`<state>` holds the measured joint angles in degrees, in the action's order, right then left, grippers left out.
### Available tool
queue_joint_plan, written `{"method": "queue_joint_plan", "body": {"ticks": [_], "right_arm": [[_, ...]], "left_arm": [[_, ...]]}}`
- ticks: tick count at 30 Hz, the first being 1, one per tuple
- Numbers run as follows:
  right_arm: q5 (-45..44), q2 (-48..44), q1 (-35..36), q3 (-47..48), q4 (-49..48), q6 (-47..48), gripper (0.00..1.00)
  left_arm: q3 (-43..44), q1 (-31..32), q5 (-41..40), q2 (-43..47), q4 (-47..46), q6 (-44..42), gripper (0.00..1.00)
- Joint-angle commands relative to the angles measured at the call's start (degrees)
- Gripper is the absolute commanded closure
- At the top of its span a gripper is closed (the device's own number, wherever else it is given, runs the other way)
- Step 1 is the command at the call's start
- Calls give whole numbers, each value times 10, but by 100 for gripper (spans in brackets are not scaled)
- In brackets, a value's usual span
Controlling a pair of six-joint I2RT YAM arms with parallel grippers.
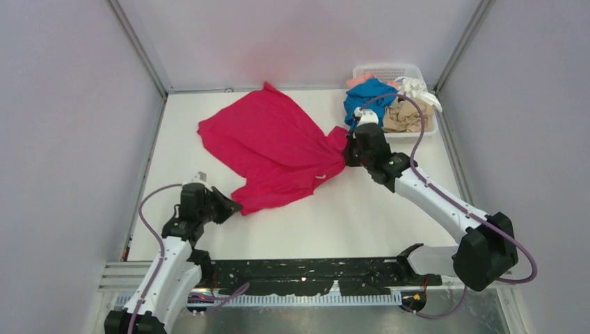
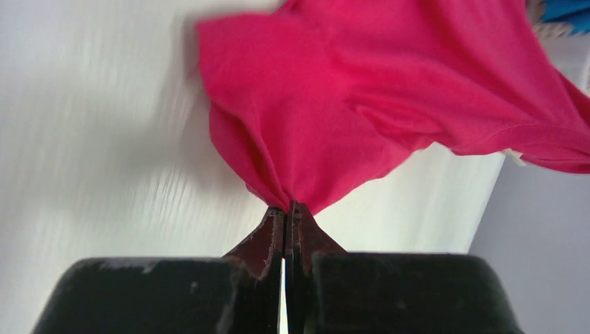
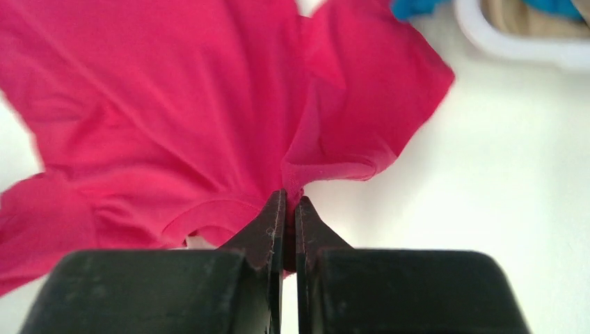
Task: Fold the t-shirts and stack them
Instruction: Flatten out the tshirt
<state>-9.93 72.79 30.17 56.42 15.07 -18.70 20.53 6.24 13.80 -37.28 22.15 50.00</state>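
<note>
A bright magenta-red t-shirt (image 1: pixel 271 142) lies spread across the middle of the white table. My left gripper (image 1: pixel 235 207) is shut on its near-left corner, pinching a bunch of cloth (image 2: pixel 278 125) between the fingertips (image 2: pixel 270 226). My right gripper (image 1: pixel 346 148) is shut on the shirt's right edge near the collar (image 3: pixel 229 111). The cloth hangs slack between both grippers. A blue t-shirt (image 1: pixel 369 97), a tan one (image 1: pixel 405 115), a white one (image 1: pixel 419 88) and a peach-pink one (image 1: pixel 362 79) lie crumpled in the basket.
A white plastic lattice basket (image 1: pixel 389 70) stands at the far right corner, its rim showing in the right wrist view (image 3: pixel 515 49). Grey walls enclose the table on three sides. A black strip (image 1: pixel 313 275) runs along the near edge between the arm bases.
</note>
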Motion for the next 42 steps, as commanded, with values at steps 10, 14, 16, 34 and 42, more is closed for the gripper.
{"method": "queue_joint_plan", "body": {"ticks": [10,14,16,34,42], "right_arm": [[-263,32,-30,-24,191,-70,92],[-325,7,-30,-13,216,-91,26],[-342,-21,-30,-8,227,-96,1],[253,160,215,14,-141,-73,5],[219,270,226,34,-84,-62,5]], "left_arm": [[-126,153,153,6,-67,70,59],[-43,176,136,-3,29,1,7],[11,177,74,15,121,-35,1],[248,175,-399,-17,220,-62,0],[234,141,-364,-73,134,-73,0]]}}
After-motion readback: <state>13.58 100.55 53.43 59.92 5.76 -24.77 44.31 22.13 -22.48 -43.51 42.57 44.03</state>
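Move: Each closed gripper holds a shirt end. The left's end goes to bare table about 8 cm back, 6 cm right and 8 cm below, with the shirt body some 20 cm ahead and 12 cm right. The right's goes to bare table about 4 cm back, 11 cm right and 15 cm below; from this hand the shirt body lies roughly 10 cm ahead, 20 cm left, the laundry basket 22 cm ahead, 16 cm right. Lowering back-right, both grippers open and release the shirt; the right then sweeps 30 cm leftward, the left lifts 15. ##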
